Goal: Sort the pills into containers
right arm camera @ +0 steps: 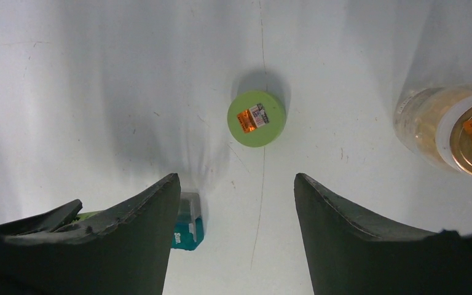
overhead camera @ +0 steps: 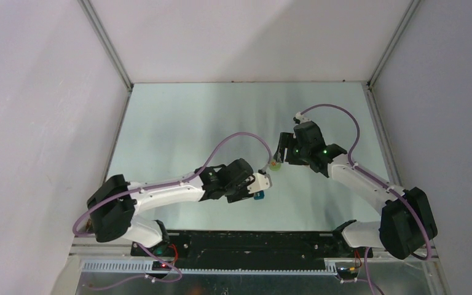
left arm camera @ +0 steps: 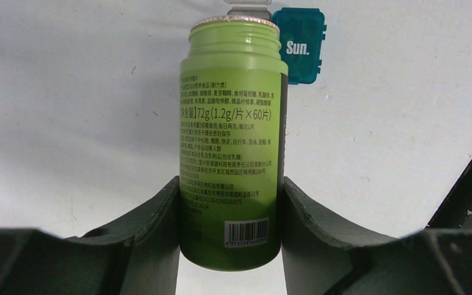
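My left gripper (left arm camera: 230, 184) is shut on a lime-green bottle (left arm camera: 230, 141), one of the containers. The bottle is held tilted above the table, its cap off, showing a threaded neck and a foil seal. Its round green cap (right arm camera: 256, 118) lies flat on the table ahead of my right gripper (right arm camera: 236, 178), which hangs open and empty above it. In the top view the cap (overhead camera: 275, 165) sits just below the right gripper (overhead camera: 281, 149). The other container, pale with an orange-gold top (right arm camera: 461, 132), stands at the right edge. No loose pills show.
A teal pill box marked "Sun." (left arm camera: 298, 44) lies just behind the green bottle. In the right wrist view the box (right arm camera: 187, 227) is partly behind my left finger. Grey walls enclose the table (overhead camera: 178, 123) on three sides.
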Robot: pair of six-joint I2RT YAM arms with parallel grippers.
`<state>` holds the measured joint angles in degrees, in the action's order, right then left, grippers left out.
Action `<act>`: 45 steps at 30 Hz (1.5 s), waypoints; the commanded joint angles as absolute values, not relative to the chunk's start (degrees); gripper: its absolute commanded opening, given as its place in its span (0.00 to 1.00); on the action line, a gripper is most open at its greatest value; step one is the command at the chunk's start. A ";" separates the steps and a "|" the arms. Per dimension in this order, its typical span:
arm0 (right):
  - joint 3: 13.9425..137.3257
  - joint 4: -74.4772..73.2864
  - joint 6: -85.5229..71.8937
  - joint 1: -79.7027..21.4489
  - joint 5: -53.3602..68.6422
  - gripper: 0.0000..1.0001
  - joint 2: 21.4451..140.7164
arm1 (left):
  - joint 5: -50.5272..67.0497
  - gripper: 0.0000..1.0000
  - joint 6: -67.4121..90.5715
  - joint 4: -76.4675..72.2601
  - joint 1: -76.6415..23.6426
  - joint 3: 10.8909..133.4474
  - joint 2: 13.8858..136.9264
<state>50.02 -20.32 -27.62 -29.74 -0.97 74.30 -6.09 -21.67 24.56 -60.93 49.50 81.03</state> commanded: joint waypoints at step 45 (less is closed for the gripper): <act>48.01 -18.10 -27.17 -27.60 6.97 0.76 70.77 | -8.12 0.00 -13.84 -2.95 -58.55 33.95 48.86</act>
<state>47.99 -19.68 -28.25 -27.83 6.59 70.50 -8.43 -17.80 10.52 -60.20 36.53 57.63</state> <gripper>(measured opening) 0.753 0.542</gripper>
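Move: The left hand still holds the open green bottle, mouth tipped towards the pill box, whose middle lies about 5 cm ahead, 8 cm to the right and 6 cm below it. The green cap is about 13 cm ahead and 13 cm right of that hand. From the empty right hand the cap is some 5 cm ahead, 2 cm left and 10 cm below; the pale pill jar stands about 7 cm ahead and 9 cm right, its middle 8 cm lower. The left hand keeps its grip on the green bottle, dips it half a centimetre with a slight tilt and holds it by the pill box, then lifts it about 7 cm away from the box at growing speed while swinging the fingers up to the right some 25 degrees, so the bottle's mouth tips back upwards. The open right hand waits, then eases back a good centimetre and up about as much, touching nothing. ##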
